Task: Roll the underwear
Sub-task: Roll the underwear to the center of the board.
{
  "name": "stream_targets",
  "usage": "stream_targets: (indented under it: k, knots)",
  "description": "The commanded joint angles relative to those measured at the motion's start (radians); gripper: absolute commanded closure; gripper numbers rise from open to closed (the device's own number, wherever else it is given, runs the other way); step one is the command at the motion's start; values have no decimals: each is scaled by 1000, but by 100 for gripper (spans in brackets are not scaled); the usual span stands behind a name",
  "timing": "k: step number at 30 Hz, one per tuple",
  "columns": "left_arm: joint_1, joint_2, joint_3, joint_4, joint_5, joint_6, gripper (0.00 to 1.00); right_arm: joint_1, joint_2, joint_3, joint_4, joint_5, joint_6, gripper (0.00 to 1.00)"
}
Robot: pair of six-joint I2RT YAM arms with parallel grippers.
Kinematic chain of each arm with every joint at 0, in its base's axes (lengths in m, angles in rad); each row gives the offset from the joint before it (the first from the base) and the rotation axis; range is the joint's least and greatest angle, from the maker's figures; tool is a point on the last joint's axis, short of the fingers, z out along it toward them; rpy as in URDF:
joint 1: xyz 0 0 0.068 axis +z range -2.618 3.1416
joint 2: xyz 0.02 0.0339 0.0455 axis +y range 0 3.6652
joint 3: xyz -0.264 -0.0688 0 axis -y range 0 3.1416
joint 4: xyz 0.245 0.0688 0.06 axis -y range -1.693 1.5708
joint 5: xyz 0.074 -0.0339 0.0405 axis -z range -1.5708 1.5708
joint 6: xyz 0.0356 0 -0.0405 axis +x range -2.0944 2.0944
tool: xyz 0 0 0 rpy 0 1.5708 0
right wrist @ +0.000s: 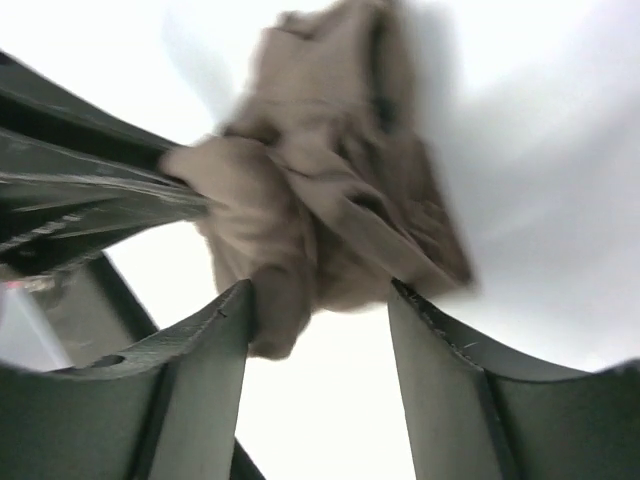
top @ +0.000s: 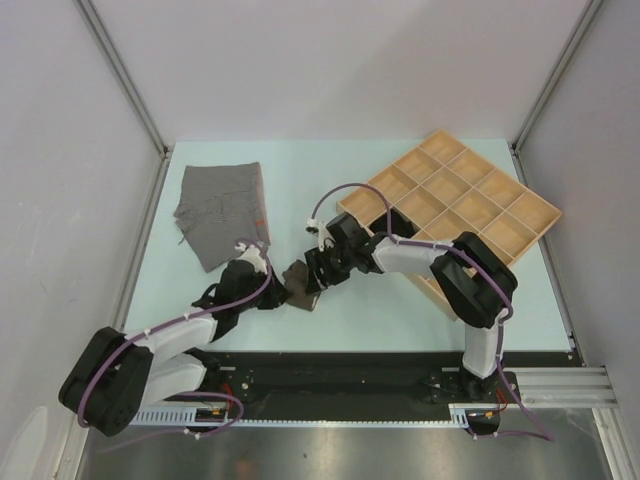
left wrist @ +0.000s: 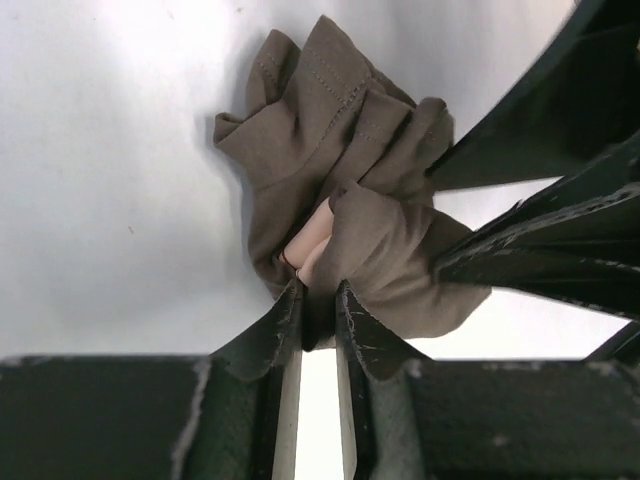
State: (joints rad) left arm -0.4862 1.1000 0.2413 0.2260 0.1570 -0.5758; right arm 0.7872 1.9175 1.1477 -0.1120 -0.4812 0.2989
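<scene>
A crumpled dark brown underwear (top: 303, 295) lies bunched on the pale table between my two grippers. In the left wrist view my left gripper (left wrist: 320, 300) is shut on a fold at the near edge of the brown underwear (left wrist: 340, 170), its jaws only a narrow slit apart. My right gripper (right wrist: 320, 295) stands open around the other side of the bundle (right wrist: 320, 180), with one fingertip (right wrist: 235, 305) touching the cloth; this view is blurred. From above, the left gripper (top: 283, 292) and the right gripper (top: 312, 272) meet at the bundle. A heather grey underwear (top: 222, 212) lies flat at the back left.
A compartmented wooden tray (top: 530, 215) sits tilted at the back right, beside the right arm's elbow. White walls enclose the table on three sides. The right gripper's dark fingers (left wrist: 540, 230) cross the right side of the left wrist view.
</scene>
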Motion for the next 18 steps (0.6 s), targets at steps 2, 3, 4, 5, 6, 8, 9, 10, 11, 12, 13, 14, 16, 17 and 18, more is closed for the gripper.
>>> stream_targets:
  k: [2,3,4,5,6,8,9,10,11,12,13,14,16,17,18]
  knots:
    - [3,35,76,-94,-50,-4,80,0,-144,12,-186,283,-109,39]
    - [1,46,85,-114,-45,-2,80,7,-165,1,-181,300,-116,39]
    - [1,52,92,-122,-37,-1,80,20,-208,-12,-151,315,-145,39]
    - [1,61,107,-129,-28,1,80,44,-224,-29,-132,347,-158,39]
    - [3,72,111,-142,-25,2,80,64,-239,-55,-115,361,-173,39]
    - [1,87,130,-158,-19,4,80,96,-279,-92,-37,389,-210,40]
    - [1,92,134,-163,-17,7,80,133,-288,-129,-6,391,-221,40]
    - [3,104,139,-169,-14,8,80,148,-298,-146,56,392,-231,40]
    - [1,110,148,-172,-14,10,80,167,-310,-160,87,389,-256,40]
    - [1,118,153,-177,-8,11,80,196,-313,-187,150,382,-268,40]
    - [3,127,159,-178,-7,13,80,210,-310,-197,173,383,-282,40]
    - [1,133,162,-180,-2,13,80,224,-299,-203,192,379,-297,40]
    - [1,150,173,-183,4,13,80,250,-282,-209,225,378,-306,40]
    - [1,153,177,-186,6,11,80,256,-273,-213,241,381,-332,40]
    - [3,158,181,-188,7,13,80,260,-256,-218,270,386,-339,40]
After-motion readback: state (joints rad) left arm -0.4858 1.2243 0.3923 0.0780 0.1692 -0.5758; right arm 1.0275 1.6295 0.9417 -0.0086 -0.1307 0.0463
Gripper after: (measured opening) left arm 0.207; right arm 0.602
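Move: The left hand has a fold of the underwear pinched; the underwear's middle lies about 4 cm to that hand's right, 2 cm ahead and barely below it. The grey clothes stack lies some 19 cm ahead and 16 cm left of the same hand. From the open right hand, the underwear's middle is about 2 cm left, level front to back and 2 cm lower, while the packed black underwear in the divided box is roughly 14 cm ahead and 19 cm right. Fingers already open, the right hand comes free of the underwear, going some 3 cm right and a little forward as it rises about 5 cm, then swings back about 6 cm and left again to hang over the near end of the bundle, its fingertips turned forward by nearly 30 degrees and still pointing left and down. Meanwhile the left hand keeps its pinch on the fold and holds its place apart from a creep of about 1 cm forward and right, the wrist tipping only slightly. ##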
